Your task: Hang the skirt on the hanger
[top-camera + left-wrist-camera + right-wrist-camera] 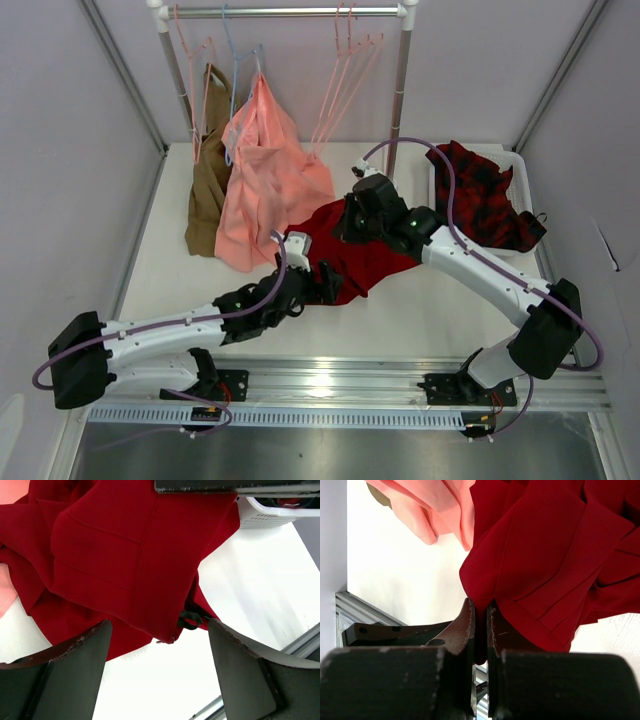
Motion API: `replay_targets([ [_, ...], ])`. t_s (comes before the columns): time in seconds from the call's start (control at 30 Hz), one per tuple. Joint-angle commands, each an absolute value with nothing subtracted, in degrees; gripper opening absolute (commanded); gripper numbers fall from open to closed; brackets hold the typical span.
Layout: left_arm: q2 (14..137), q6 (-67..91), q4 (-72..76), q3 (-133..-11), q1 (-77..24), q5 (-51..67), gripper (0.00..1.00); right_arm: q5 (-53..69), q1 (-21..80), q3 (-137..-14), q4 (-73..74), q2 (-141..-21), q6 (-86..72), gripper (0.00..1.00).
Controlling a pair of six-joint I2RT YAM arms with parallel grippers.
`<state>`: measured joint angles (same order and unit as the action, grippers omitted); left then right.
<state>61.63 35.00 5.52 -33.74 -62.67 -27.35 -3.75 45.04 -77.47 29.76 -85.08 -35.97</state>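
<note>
The deep-red skirt [365, 255] lies bunched at the middle of the table, with its upper part lifted. My right gripper [357, 218] is shut on a fold of the skirt [545, 545], and red cloth fills the narrow gap between the jaws of the right gripper [481, 611]. My left gripper [318, 282] stands open at the skirt's near edge. In the left wrist view the left gripper [160, 625] has a hanging corner of the skirt [115, 555] and a small dark loop [189, 620] between its fingertips, untouched. Pale-pink wire hangers [345, 90] hang on the rail behind.
A salmon-pink garment [265, 180] and a brown one [208, 170] hang from the rail [290, 12] at the back left, beside a light blue hanger [235, 60]. A red-and-black checked garment [485, 195] lies in a white basket [523, 165] at the right.
</note>
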Motion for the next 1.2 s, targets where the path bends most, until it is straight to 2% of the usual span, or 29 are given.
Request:
replay_targets([
  [0.0,62.4,34.72,9.05,-34.63,-63.37,-29.35,0.85,-2.99,45.44,-80.77,28.56,-85.43,-35.51,0.0],
  [0.23,69.51,36.04,4.75,-40.33,-63.28,-32.96,0.85,-2.81,45.53,-80.77,28.65,-85.34,-35.33,0.0],
  [0.33,70.66,36.74,3.6,-41.57,-63.28,-34.36,0.81,-2.81,45.44,-80.86,28.83,-85.43,-35.33,0.0],
  [0.43,69.17,36.91,3.87,-40.7,-63.28,-35.32,0.72,-3.16,45.44,-80.68,29.09,-85.25,-35.07,0.0],
  [0.53,67.16,36.39,2.55,-40.08,-63.28,-36.3,0.58,-3.51,45.53,-80.33,29.36,-85.08,-35.07,0.0],
  [0.57,66.54,36.21,2.29,-39.9,-63.28,-36.56,0.46,-3.69,45.53,-80.25,29.44,-84.99,-35.07,0.0],
  [0.63,65.05,35.69,1.41,-39.2,-63.28,-36.74,0.36,-3.69,45.53,-79.98,29.36,-84.99,-35.07,0.0],
  [0.67,64.78,35.51,1.06,-39.2,-63.28,-36.91,0.27,-3.78,45.44,-79.89,29.27,-85.08,-35.16,0.0],
  [0.73,64.43,34.9,0.44,-39.11,-63.28,-36.91,0.16,-3.87,45.44,-79.63,29.27,-84.99,-35.07,0.0],
  [0.77,64.08,34.63,0.44,-39.11,-63.28,-36.91,0.01,-3.95,45.44,-79.37,29.01,-84.99,-35.16,0.0],
  [0.87,63.63,32.44,0.35,-39.98,-63.28,-34.99,0.0,-4.74,45.44,-79.36,30.05,-85.34,-34.81,0.01],
  [0.93,64.24,31.21,-2.54,-41.21,-63.19,-33.32,0.0,-6.67,45.61,-79.1,31.37,-85.96,-34.45,0.24],
  [0.97,64.6,30.85,-4.38,-42.35,-63.11,-32.7,0.0,-7.64,45.96,-78.41,32.42,-85.96,-34.45,0.46],
  [1.07,66.0,30.5,-7.37,-44.29,-62.06,-29.63,0.0,-12.21,46.84,-75.77,33.22,-83.33,-34.72,0.76],
  [1.17,67.15,31.73,-8.09,-45.0,-60.47,-25.33,0.0,-15.02,47.29,-71.12,33.92,-78.5,-37.35,0.77],
])
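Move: The skirt hangs from the right fingers, its near waist edge, with a black loop, between and just beyond the open left fingers: roughly 2 cm ahead of the left hand and 2 cm below. The right hand is about 10 cm ahead of the left, 3 cm right and 5 cm above. The lower end of the coral garment is some 17 cm left of the left hand and 11 cm ahead. From the right hand, that skirt edge is about 8 cm back, 3 cm left and 7 cm lower. The skirt's near waist edge is taken between the left fingers, which ease forward and down about 2 cm each, then shut from wide open while rising some 2 cm and drifting left, and keep the pinch with a roll of about 10 degrees, left side up. Once they are shut, the right fingers, still until then, open wide and let go, starting to sink about 2.5 cm and shift 2 cm right. ##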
